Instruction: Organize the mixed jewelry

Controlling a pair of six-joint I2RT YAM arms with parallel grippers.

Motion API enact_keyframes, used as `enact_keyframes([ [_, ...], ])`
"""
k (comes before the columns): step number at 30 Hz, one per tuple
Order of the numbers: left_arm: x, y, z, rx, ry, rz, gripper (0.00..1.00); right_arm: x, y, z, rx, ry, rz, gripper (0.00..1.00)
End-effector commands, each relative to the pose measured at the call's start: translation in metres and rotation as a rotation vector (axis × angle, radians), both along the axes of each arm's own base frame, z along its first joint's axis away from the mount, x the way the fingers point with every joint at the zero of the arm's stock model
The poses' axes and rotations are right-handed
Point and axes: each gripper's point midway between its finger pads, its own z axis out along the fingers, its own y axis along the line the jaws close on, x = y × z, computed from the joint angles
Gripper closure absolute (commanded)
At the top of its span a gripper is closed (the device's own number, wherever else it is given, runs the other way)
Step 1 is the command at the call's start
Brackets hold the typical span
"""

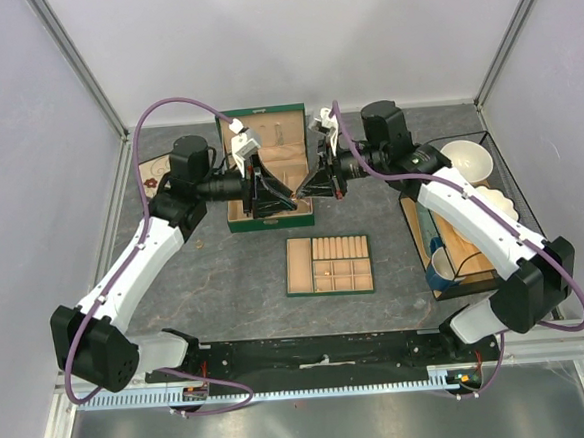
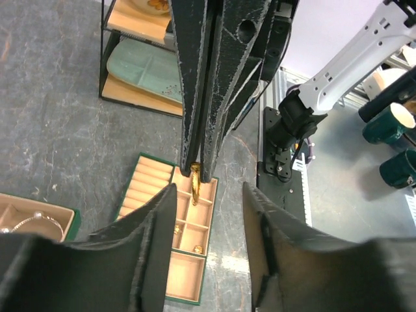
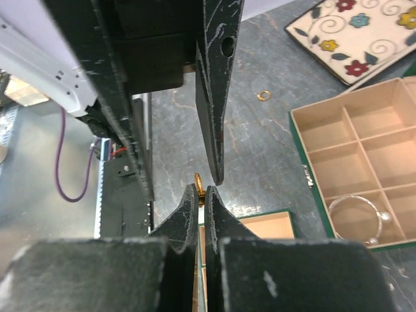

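Note:
My two grippers meet tip to tip above the table, between the green jewelry box (image 1: 276,130) and the tan divided tray (image 1: 328,266). The right gripper (image 3: 202,190) is shut on a small gold ring (image 3: 199,185). In the left wrist view the same ring (image 2: 195,184) hangs from the right fingertips. The left gripper (image 2: 208,195) is open, its fingers standing apart on either side of the ring without touching it. A silvery bangle (image 3: 354,214) lies in a box compartment. Two tiny gold pieces (image 2: 177,229) (image 2: 198,249) sit in tray compartments.
Another gold ring (image 3: 264,95) lies loose on the table near a floral plate (image 1: 155,174). At the right stands a wire rack (image 1: 457,278) with a white bowl (image 1: 465,162) and a dark mug (image 1: 443,266).

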Motion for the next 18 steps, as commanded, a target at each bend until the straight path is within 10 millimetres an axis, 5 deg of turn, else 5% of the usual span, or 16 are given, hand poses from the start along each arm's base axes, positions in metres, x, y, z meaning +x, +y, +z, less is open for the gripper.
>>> enact_keyframes([
  [1,0.013,0.008,0.025,-0.032,-0.085,0.105,0.44,0.012,-0.009,0.024,0.002,-0.13,-0.113,1.0],
  [7,0.047,0.044,0.038,-0.096,-0.05,0.299,0.35,0.045,-0.038,0.005,-0.129,-0.183,-0.378,1.0],
  [10,0.063,0.062,0.038,-0.08,-0.053,0.407,0.35,0.056,-0.058,-0.026,-0.251,-0.161,-0.486,1.0],
  [14,0.073,0.074,0.027,-0.046,-0.039,0.487,0.35,0.055,-0.087,-0.093,-0.437,-0.076,-0.588,1.0],
  [18,0.082,0.084,0.017,-0.008,-0.031,0.555,0.35,0.044,-0.109,-0.129,-0.536,-0.043,-0.648,1.0],
])
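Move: The right hand already pinches the gold ring; the tray's ring rolls lie some 28 cm below it, about 9 cm right and 3 cm ahead. The storage box sits roughly 19 cm ahead and 5 cm left, its bracelet straight ahead about 17 cm. From the empty, already parted left fingers, the loose ring on the table lies about 8 cm ahead, 21 cm left, 30 cm down. Right hand carries the pinched ring 10 cm down, right and forward towards the rolls; left withdraws forward-left, opening. ##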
